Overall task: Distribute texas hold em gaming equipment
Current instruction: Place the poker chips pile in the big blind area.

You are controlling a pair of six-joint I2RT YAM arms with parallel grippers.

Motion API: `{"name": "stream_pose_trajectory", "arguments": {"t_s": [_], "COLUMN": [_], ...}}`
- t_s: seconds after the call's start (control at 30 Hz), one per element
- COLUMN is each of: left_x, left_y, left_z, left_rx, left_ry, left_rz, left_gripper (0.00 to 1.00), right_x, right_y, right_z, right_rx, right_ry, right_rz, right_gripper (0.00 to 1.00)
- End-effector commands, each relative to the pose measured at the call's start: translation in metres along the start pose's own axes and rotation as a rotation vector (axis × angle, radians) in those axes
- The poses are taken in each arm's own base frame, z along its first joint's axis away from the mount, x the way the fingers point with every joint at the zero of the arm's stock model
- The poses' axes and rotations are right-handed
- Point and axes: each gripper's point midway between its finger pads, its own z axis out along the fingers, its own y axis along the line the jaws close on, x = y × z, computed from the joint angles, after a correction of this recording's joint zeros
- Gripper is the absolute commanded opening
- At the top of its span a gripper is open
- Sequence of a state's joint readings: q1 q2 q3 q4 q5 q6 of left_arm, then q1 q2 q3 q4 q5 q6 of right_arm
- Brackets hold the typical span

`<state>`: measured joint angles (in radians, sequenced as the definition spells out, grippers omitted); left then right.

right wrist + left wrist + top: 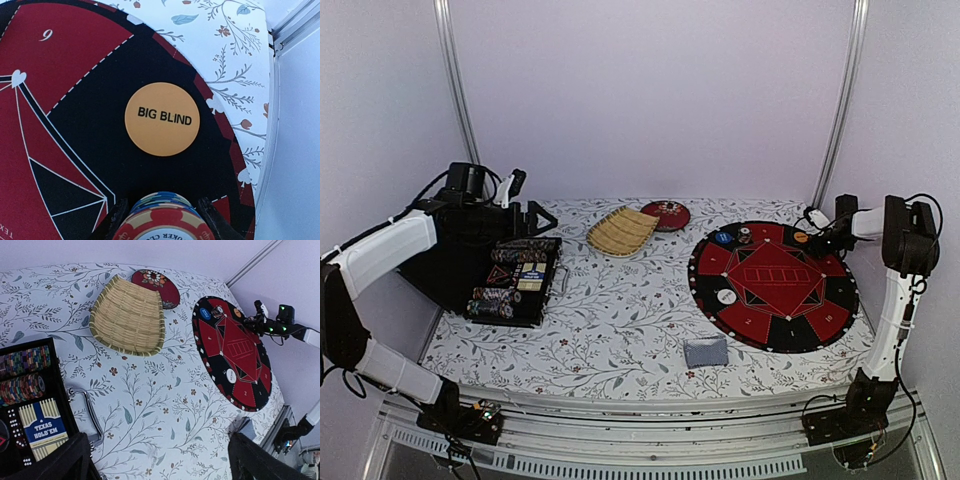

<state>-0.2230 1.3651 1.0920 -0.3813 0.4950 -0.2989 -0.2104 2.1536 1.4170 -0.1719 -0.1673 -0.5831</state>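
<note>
My right gripper is opening around a short stack of poker chips with a red-and-cream chip on top. The stack stands on the black rim of the round red-and-black poker mat, just short of the orange BIG BLIND button. On the mat lie a blue button, a small chip stack and a white button. A grey-blue card deck lies on the cloth in front of the mat. My left gripper hangs wide open and empty above the cloth, beside the open black case.
The case holds rows of mixed-colour chips and a Texas Hold'em card box; its metal handle sticks out towards the middle of the table. A woven bamboo tray and a round red lacquer dish sit at the back centre.
</note>
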Motion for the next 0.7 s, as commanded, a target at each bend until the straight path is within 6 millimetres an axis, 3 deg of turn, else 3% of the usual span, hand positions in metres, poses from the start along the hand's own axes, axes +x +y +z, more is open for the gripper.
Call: {"name": "stream_pose_trajectory", "arguments": {"t_s": [0.0, 0.33, 0.37, 0.4, 0.43, 0.47, 0.67], "left_x": [-0.004, -0.005, -0.005, -0.005, -0.005, -0.005, -0.004], "left_y": [0.003, 0.004, 0.004, 0.004, 0.004, 0.004, 0.005], "left_z": [-0.011, -0.015, -0.015, -0.015, -0.015, -0.015, -0.015], "left_rx": [-0.022, -0.031, -0.031, -0.03, -0.032, -0.031, -0.033], "left_ry": [-0.02, -0.028, -0.028, -0.028, -0.028, -0.027, -0.025], "left_rz": [0.012, 0.012, 0.012, 0.013, 0.014, 0.014, 0.017], "left_gripper": [0.98, 0.98, 0.98, 0.98, 0.98, 0.98, 0.98], "right_x": [0.03, 0.026, 0.026, 0.025, 0.023, 0.021, -0.004], "right_y": [0.01, 0.009, 0.009, 0.009, 0.009, 0.009, 0.007], "right_z": [0.01, 0.01, 0.01, 0.01, 0.009, 0.008, -0.011], "right_rx": [-0.042, -0.045, -0.046, -0.049, -0.051, -0.052, -0.061], "right_ry": [0.107, 0.099, 0.098, 0.095, 0.088, 0.078, 0.001], "right_rz": [0.01, 0.012, 0.015, 0.019, 0.021, 0.022, 0.025], "right_gripper": [0.47, 0.61, 0.65, 0.76, 0.96, 1.0, 0.99]}}
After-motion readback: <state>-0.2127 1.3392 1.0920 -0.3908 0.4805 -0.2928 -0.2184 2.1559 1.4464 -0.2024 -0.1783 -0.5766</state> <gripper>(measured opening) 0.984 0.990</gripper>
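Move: Between the right fingers at mat level stands the poker chips pile, practically at the hand point. The BIG BLIND button lies about 6 cm ahead of that hand and 3 cm to its left, some 2 cm lower; farther along the mat's rim, a small chip stack sits roughly 24 cm left and 6 cm ahead, with the blue button about 31 cm left and 5 cm ahead. From the left hand the pile is far off, around 97 cm right, 16 cm ahead and 21 cm below. Opening in place beside the BIG BLIND button, the right fingers spread from just under half to fully wide, slowly at first and then quickly, letting go of the poker chips pile on both sides. Near the end the hand eases up by only about half a centimetre, pads still straddling the pile and the wrist keeping its slant. ##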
